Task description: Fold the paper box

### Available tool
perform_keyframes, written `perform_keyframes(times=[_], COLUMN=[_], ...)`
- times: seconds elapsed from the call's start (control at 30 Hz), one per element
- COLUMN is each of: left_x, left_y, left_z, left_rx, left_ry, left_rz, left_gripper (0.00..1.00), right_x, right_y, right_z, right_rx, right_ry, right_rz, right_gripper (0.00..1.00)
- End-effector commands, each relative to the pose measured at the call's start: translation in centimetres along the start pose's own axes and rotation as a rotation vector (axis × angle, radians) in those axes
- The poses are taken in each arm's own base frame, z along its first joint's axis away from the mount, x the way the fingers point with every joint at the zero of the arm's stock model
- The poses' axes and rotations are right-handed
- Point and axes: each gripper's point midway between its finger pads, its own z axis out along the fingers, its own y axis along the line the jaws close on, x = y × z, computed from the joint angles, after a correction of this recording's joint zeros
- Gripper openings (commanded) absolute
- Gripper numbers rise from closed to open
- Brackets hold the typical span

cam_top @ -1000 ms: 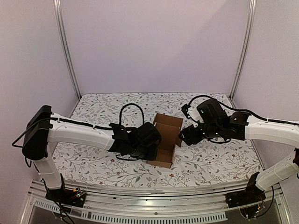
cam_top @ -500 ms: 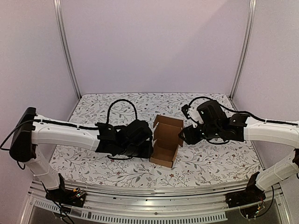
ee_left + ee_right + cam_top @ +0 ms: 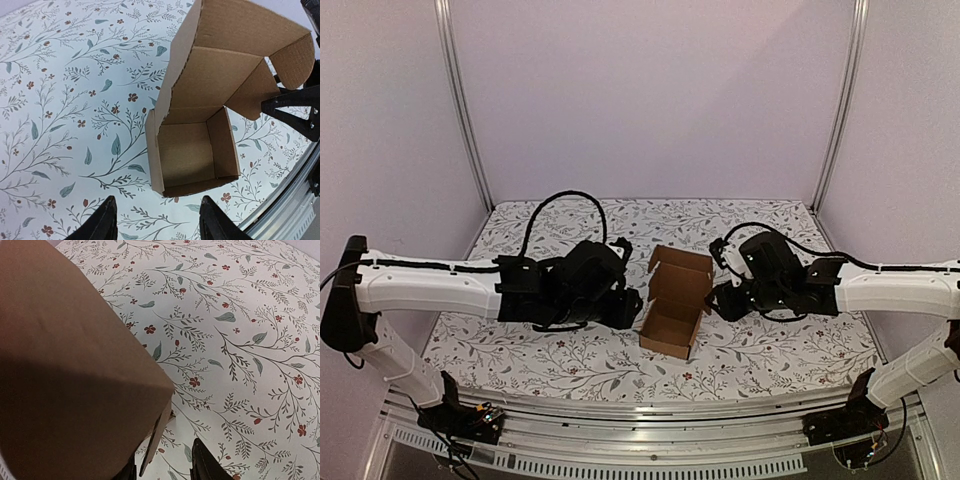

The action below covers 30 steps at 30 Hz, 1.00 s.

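Note:
The paper box [image 3: 672, 318] is a small brown carton standing on the floral cloth, open on top, with its lid and side flaps raised at the far side. The left wrist view shows its empty inside [image 3: 192, 150]. My left gripper [image 3: 628, 303] is just left of the box and apart from it, and it [image 3: 157, 226] is open with only cloth between the fingers. My right gripper [image 3: 720, 297] is at the box's right side. In the right wrist view it [image 3: 165, 470] is open, with the edge of a hanging side flap [image 3: 156, 437] between its fingers, and the box wall [image 3: 65, 380] fills the left of that view.
A floral tablecloth [image 3: 770, 345] covers the table. An aluminium rail [image 3: 640, 420] runs along the near edge, with both arm bases on it. Metal posts [image 3: 465, 110] stand at the back corners before pale walls. The right gripper's black fingers [image 3: 290, 102] show beyond the box.
My left gripper drew back to the left off the box's wall and its jaws widened. The right gripper's jaws narrowed around the flap edge and it sank slightly.

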Motion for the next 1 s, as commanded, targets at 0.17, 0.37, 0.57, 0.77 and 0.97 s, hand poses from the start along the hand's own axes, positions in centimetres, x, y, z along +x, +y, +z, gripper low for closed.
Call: perform_keyframes(times=[0.17, 0.37, 0.57, 0.77, 0.97], left_x=[-1.5, -1.8, -2.0, -2.3, -1.8], left_y=[0.5, 0.6, 0.4, -0.1, 0.1], left_z=[0.0, 0.0, 0.3, 1.0, 2.1], left_rx=[0.034, 0.038, 0.054, 0.075, 0.084], left_ry=[-0.065, -0.084, -0.092, -0.116, -0.113], left_rz=[0.111, 0.152, 0.173, 0.184, 0.199], left_gripper=[0.55, 0.55, 0.55, 0.55, 0.56], right_x=[-0.6, -0.9, -0.5, -0.2, -0.4], right_y=[0.5, 0.9, 0.6, 0.7, 0.8], right_z=[-0.5, -0.3, 0.1, 0.2, -0.2], right_rx=[0.023, 0.019, 0.033, 0.030, 0.017], right_ry=[-0.132, -0.165, -0.158, -0.149, -0.158], right_rz=[0.012, 0.008, 0.000, -0.005, -0.011], right_gripper=[0.27, 0.24, 0.10, 0.00, 0.00])
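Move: The right hand's half-open fingers are already around the lower edge of the raised lid's right flap, whose middle is about 2 cm ahead, 2 cm to the left and slightly higher; the lid panel is roughly 4 cm ahead and 6 cm left, the box tray 8 cm left, 1 cm back and about 7 cm below. The left hand, open and empty, has the lid's left flap some 4 cm ahead, 3 cm to its right and a little above. The right hand dips back and down about 1 cm, then returns up and slightly left to near where it began, its fingers tipping up a little as they close fully and pinch the right lid flap at its lower edge. The left hand eases about 2 cm forward, rising and edging right, towards the lid's left flap, its fingers staying half open while the wrist tips up some 10 degrees and turns clockwise. ##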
